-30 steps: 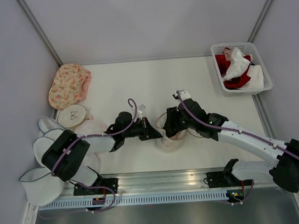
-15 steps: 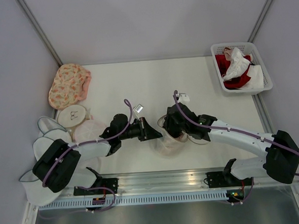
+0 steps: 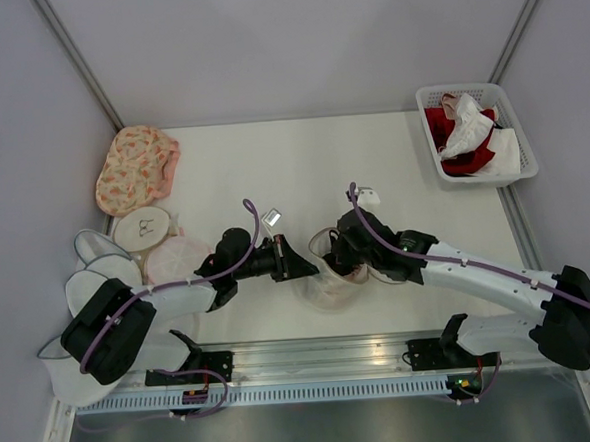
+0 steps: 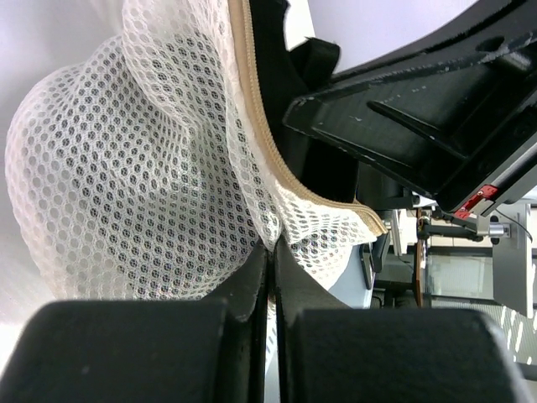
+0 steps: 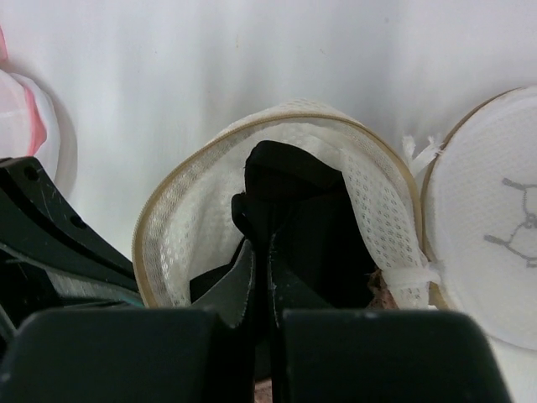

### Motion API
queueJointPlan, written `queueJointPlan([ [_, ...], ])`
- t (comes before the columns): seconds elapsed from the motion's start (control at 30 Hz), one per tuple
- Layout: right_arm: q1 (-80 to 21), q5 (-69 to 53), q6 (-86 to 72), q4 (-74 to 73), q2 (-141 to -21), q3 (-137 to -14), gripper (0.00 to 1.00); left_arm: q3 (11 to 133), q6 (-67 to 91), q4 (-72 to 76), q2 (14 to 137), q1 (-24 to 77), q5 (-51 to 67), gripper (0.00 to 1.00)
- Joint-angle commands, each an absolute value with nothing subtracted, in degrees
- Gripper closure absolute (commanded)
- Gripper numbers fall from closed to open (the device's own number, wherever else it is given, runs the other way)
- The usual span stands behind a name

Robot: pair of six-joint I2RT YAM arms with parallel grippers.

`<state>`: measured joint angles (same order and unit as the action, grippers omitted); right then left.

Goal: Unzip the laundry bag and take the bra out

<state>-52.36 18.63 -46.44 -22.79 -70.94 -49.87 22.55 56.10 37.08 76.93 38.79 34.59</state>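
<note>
The laundry bag lies unzipped at the middle front of the table, its cream mesh bulging and its tan zip edge standing round the mouth. Its flat lid, with a small black icon, hangs open beside it. The black bra sits inside the mouth. My left gripper is shut on a fold of the bag's mesh at the rim. Reaching into the mouth from the other side, my right gripper is shut on the black bra.
A white basket of red and white garments stands at the back right. A peach floral bag and several round white pouches lie along the left side. The metal rail runs along the front edge.
My right gripper, open a second ago, has gone deeper into the bag's mouth and shut on the black bra. The left gripper has kept its hold on the mesh.
</note>
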Motion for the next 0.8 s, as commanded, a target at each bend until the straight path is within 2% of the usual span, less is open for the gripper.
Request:
queueJointPlan([
  [0.0, -52.3, 25.12, -45.44, -28.64, -66.37, -49.13, 1.0, 22.41, 55.37, 38.58, 75.59, 39.2, 34.72, 0.98],
  [0.13, -52.38, 29.52, -43.86, -30.41, -62.94, -50.09, 1.0, 21.89, 54.93, 38.32, 76.72, 39.2, 34.72, 0.98],
  [0.47, -52.21, 34.36, -36.74, -31.63, -57.04, -61.42, 1.0, 18.02, 53.35, 38.76, 80.32, 39.2, 32.78, 0.98],
  [0.63, -52.21, 30.95, -35.51, -32.96, -56.25, -65.47, 1.0, 18.02, 53.61, 40.08, 82.18, 39.2, 33.05, 0.98],
  [0.77, -52.21, 26.21, -34.28, -27.28, -51.79, -63.64, 1.0, 18.54, 53.88, 40.87, 83.23, 39.2, 33.48, 0.98],
])
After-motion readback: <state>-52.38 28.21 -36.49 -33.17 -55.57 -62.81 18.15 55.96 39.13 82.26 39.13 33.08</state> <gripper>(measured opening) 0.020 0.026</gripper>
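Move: The right fingers are already shut on the black bra, its middle about 3 cm below them and 1 cm to their right, in the open mouth of the laundry bag. The bag's middle is some 6 cm below that hand, 2 cm back and 1 cm left; its round lid lies roughly 12 cm right and 4 cm ahead of it, 4 cm lower. The left hand already pinches the bag's mesh, the bag's middle about 4 cm right of it, level front to back, 4 cm below. Keeping its pinch on the black bra, the right hand draws it back and to the right a few centimetres, then lifts it fast up out of the bag mouth, about 15 cm up and 5 cm right in all, the fingers tipping up some 20 degrees. The left hand keeps hold of the mesh, rises a touch, then sinks to end about 5 cm lower. ##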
